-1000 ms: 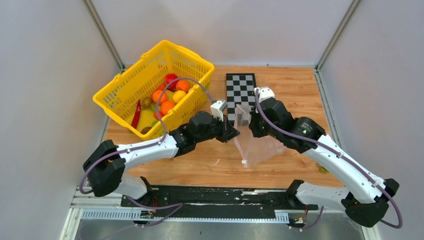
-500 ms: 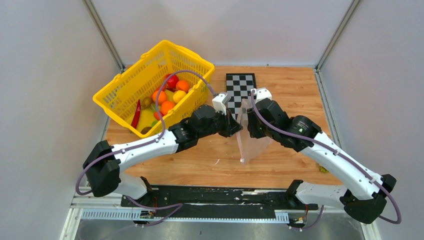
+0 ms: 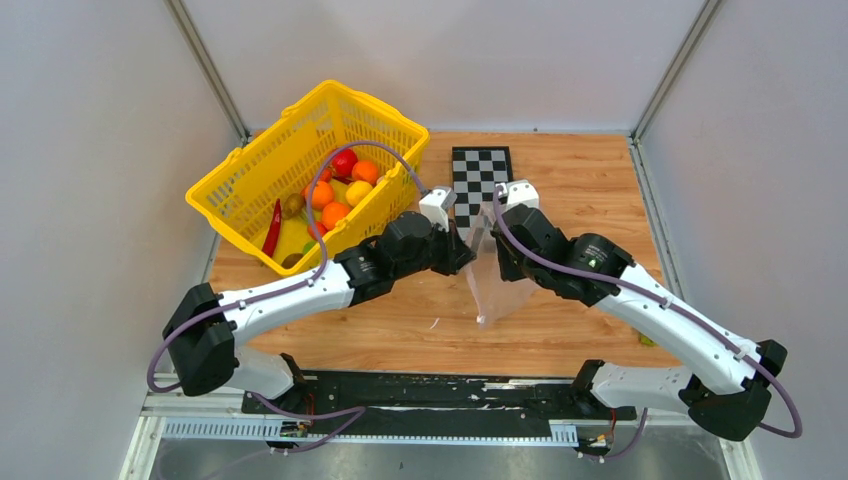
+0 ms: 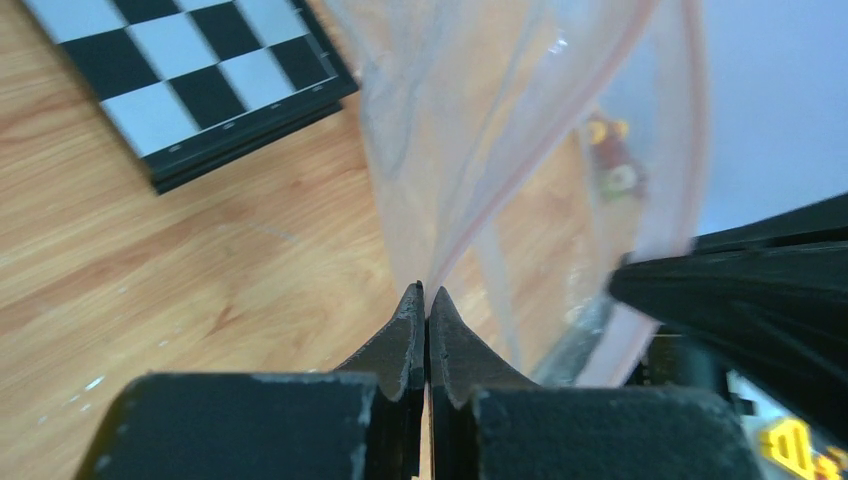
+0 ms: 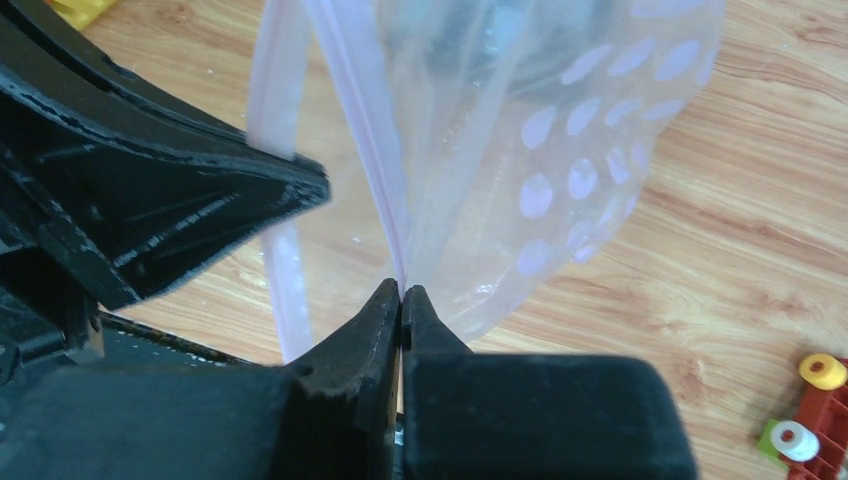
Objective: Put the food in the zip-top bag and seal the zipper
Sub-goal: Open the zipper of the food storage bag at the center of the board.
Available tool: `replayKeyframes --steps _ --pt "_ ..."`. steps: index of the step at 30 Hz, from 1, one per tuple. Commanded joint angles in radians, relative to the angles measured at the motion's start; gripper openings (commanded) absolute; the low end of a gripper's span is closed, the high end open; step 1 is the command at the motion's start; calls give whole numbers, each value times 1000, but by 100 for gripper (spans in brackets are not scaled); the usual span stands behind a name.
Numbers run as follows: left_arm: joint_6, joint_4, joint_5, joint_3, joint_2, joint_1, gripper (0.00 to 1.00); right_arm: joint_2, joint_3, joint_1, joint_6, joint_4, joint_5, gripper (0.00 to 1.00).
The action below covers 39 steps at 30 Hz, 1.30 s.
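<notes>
The zip-top bag, clear with pale dots, hangs upright over the table between my two arms. My left gripper is shut on the bag's upper edge from the left. My right gripper is shut on the pinkish zipper strip from the right. The two sets of tips are close together, with the bag's mouth between them. The food, orange, yellow and red pieces, lies in the yellow basket at the back left. I see no food inside the bag.
A black-and-white checkerboard lies flat just behind the bag. A small red and yellow toy sits on the wood near the right arm. Grey walls enclose the table on three sides.
The left gripper has moved slightly back toward the checkerboard. The bag, spread wide a second ago, now hangs narrow and more upright.
</notes>
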Motion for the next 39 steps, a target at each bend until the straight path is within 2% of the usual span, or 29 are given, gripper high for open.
replayKeyframes --steps 1,4,9,16,19,23,28,31,36,39 --pt "94 -163 -157 38 -20 -4 0 -38 51 5 -26 -81 81 0" --pt "138 -211 -217 30 -18 9 0 -60 81 4 -71 -145 75 0" --pt "217 -285 -173 94 35 36 0 -70 147 4 -127 -224 -118 0" --pt "245 -256 -53 163 93 36 2 -43 117 4 -43 -127 -43 0" --pt "242 -249 -36 170 92 36 15 -7 82 2 -11 -62 -28 0" --pt "246 -242 -19 166 68 38 49 28 47 -29 13 18 -19 0" --pt "264 -259 -39 152 8 39 72 21 -4 -58 38 132 -40 0" --pt "274 -275 -61 140 -40 41 80 14 -37 -77 53 189 -72 0" --pt "299 -340 -83 155 -122 41 86 18 -60 -100 61 234 -96 0" --pt "336 -360 -138 162 -205 43 94 13 -70 -108 55 261 -113 0"
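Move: Both hands already pinch the bag, one on each side of its mouth. The mouth's middle lies about 4 cm right of the left hand and 1 cm back, level in height, and from the right hand some 3 cm left and 1 cm ahead. From the left hand, the checkerboard is roughly 20 cm ahead and 4 cm right, the yellow basket's middle about 20 cm ahead and 35 cm left; both lie well below. Left and down, also slightly forward, the left hand carries its lip of the bag about 5 cm each way, rolling some 20 degrees, eases back right, then opens wide, lets go and backs off upward and left. Keeping its pinch, the right hand first draws back, up and right some 3 cm, then swings forward, down and left past its start. ##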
